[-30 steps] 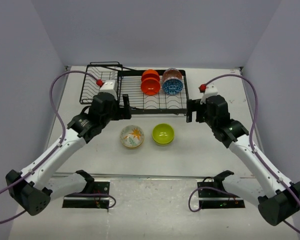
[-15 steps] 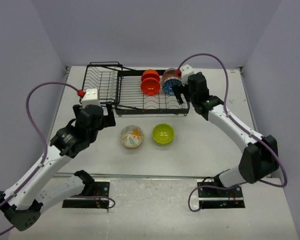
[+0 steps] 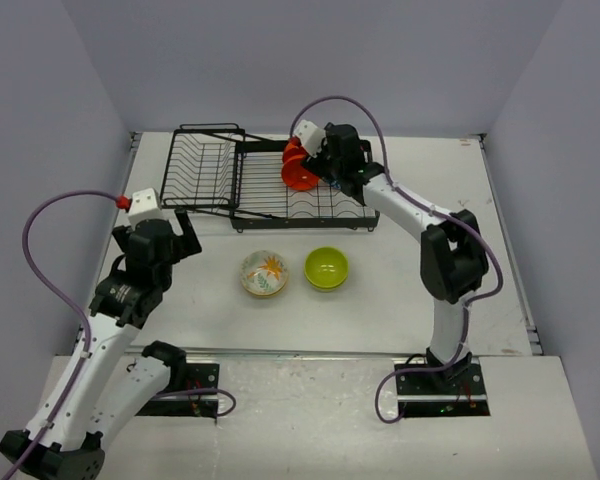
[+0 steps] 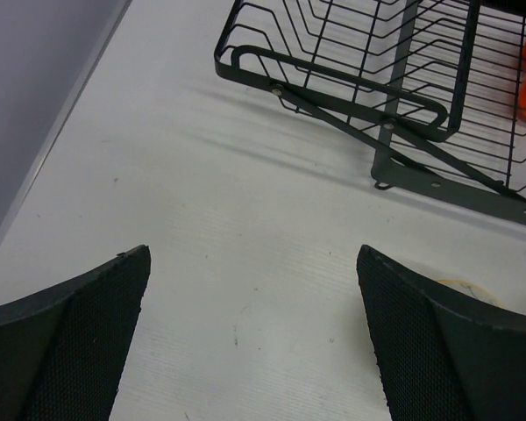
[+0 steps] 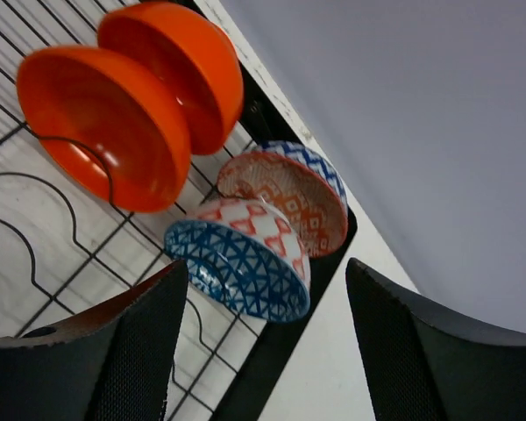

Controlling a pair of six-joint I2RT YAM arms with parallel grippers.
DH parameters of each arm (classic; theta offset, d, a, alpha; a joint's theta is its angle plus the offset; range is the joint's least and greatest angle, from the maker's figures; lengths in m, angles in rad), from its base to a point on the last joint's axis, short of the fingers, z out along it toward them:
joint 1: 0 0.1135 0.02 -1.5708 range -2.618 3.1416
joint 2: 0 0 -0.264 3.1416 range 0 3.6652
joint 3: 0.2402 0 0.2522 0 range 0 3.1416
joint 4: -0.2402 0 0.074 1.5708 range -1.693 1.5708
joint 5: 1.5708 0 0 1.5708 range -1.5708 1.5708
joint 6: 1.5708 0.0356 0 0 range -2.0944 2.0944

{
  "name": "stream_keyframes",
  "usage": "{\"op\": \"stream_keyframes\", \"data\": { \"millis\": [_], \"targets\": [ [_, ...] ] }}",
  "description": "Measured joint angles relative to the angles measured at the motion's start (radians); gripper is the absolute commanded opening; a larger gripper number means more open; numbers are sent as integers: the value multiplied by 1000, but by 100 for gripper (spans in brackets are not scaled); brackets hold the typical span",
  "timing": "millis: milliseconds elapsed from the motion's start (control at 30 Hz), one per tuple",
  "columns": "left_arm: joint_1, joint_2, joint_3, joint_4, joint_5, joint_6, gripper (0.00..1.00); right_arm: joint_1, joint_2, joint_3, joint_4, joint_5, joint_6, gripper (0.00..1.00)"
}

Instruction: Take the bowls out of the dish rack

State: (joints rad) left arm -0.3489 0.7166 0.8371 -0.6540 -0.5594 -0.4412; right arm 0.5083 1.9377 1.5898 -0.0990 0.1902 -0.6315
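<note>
The black wire dish rack [image 3: 270, 190] stands at the back of the table. Two orange bowls [image 5: 114, 123] stand on edge in it. Beside them stand a blue patterned bowl [image 5: 241, 263] and an orange patterned bowl [image 5: 289, 197]. My right gripper [image 5: 265, 267] is open, with its fingers still short of the blue patterned bowl. From above, the right gripper [image 3: 323, 165] hides that bowl. A floral bowl [image 3: 264, 273] and a green bowl [image 3: 326, 268] sit on the table. My left gripper [image 4: 254, 289] is open over bare table, left of the rack.
The rack's angled basket section [image 4: 351, 53] lies just ahead of the left gripper. The back wall rises close behind the rack. The right arm [image 3: 420, 215] stretches across the table's right half.
The right arm has swung left over the rack's right end and its jaws have narrowed a little. The left arm has drawn back leftward, away from the rack.
</note>
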Motion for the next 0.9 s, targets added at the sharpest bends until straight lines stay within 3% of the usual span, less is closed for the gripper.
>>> {"op": "stream_keyframes", "data": {
  "millis": [433, 567, 800, 833, 900],
  "targets": [
    [27, 13, -11, 47, 138, 34, 100, 66, 308, 237, 85, 24, -79, 60],
    [27, 19, -12, 47, 153, 36, 100, 64, 393, 328, 93, 36, -107, 52],
    [27, 20, -13, 47, 164, 41, 100, 68, 428, 335, 93, 36, -129, 35],
    [27, 20, -13, 47, 164, 41, 100, 69, 428, 335, 95, 36, -132, 29],
    [27, 20, -13, 47, 166, 41, 100, 74, 428, 335, 103, 37, -139, 28]
  ]
}}
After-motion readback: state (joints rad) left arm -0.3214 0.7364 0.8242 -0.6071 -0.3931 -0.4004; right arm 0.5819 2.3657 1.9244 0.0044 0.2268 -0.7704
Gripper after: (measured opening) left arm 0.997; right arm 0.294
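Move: The front orange bowl lies about 10 cm left of the right hand, some 5 cm ahead and 11 cm below it. The rear orange bowl is roughly 7 cm beyond that bowl. The blue bowl is 5 cm ahead of the right hand and 2 cm to its right, with the red patterned bowl about 7 cm beyond the blue one. From the left hand the front orange bowl is some 32 cm ahead, 27 cm right and 13 cm below. The right hand sweeps left, down and forward, some 13 cm, its closing fingers straddling the front orange bowl's rim. ##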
